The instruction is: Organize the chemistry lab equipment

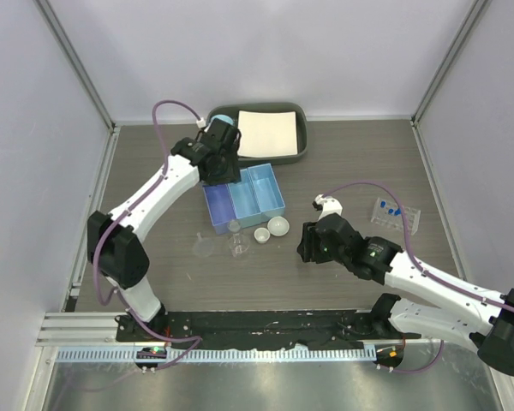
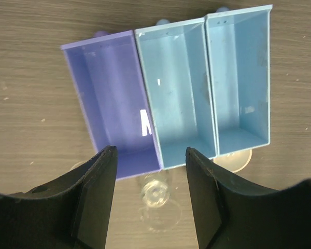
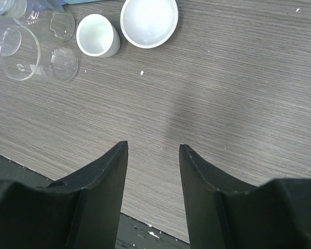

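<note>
The blue three-compartment box [image 1: 244, 197] [image 2: 173, 88] lies at the table's middle, all its compartments empty. My left gripper [image 1: 220, 174] [image 2: 150, 150] hangs open above the box's left end, holding nothing. Far below, between its fingers, stands the small clear bottle [image 2: 155, 193] [image 1: 235, 227]. Two white round dishes [image 1: 278, 225] [image 1: 262, 235] [image 3: 148, 21] [image 3: 97, 35] sit just in front of the box. The clear tube rack [image 1: 397, 216] at the right holds blue-capped tubes [image 1: 392, 208]. My right gripper [image 1: 301, 247] [image 3: 153, 148] is open over bare table, right of the dishes.
Clear glassware [image 1: 237, 248] [image 3: 15, 49] and a clear round piece [image 1: 205, 247] stand left of the dishes. At the back, a dark grey tray [image 1: 301, 147] carries a white sheet [image 1: 265, 133], with a light-blue mug [image 1: 223, 119] partly behind my left wrist.
</note>
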You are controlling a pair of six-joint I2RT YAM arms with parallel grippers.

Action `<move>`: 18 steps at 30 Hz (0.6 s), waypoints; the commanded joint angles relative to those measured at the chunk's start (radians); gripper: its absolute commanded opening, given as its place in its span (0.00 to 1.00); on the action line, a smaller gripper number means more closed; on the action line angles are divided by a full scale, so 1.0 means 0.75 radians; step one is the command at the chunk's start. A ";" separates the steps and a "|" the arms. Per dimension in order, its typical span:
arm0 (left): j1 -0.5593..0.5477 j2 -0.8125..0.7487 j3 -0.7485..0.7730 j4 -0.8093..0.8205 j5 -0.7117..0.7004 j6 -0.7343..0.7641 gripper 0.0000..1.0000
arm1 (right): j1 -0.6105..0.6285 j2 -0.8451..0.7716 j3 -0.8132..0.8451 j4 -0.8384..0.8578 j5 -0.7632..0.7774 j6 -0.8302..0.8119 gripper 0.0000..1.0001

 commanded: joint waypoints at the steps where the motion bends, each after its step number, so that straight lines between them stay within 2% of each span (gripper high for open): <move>1: -0.005 -0.099 0.072 -0.271 -0.110 0.064 0.58 | 0.005 -0.020 -0.007 0.043 0.013 -0.024 0.50; 9: -0.005 -0.399 -0.189 -0.358 -0.188 -0.124 0.57 | 0.005 -0.030 -0.038 0.076 -0.018 -0.018 0.50; 15: -0.005 -0.538 -0.405 -0.388 -0.137 -0.276 0.57 | 0.007 -0.051 -0.054 0.086 -0.051 -0.005 0.50; 18: -0.005 -0.579 -0.512 -0.331 -0.113 -0.325 0.56 | 0.007 -0.063 -0.054 0.082 -0.063 -0.003 0.50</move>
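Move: The clear funnel, mouth down, lies about 15 cm back from the left hand, some 6 cm to its left and 15 cm below. The blue three-bin rack is just below, about 3 cm back and 5 cm right; the glass beaker is about 15 cm back and 4 cm right, and the white cup 12 cm back and 10 cm right. From the right hand, the funnel lies roughly 29 cm left and 3 cm ahead. Back toward the clear funnel goes the left hand, empty and already clear of the blue rack: about 11 cm back and 8 cm left, staying high. It rises a couple of centimetres early and starts to dip at the end, while the wrist turns some 10 degrees counter-clockwise and the fingers stay open. ##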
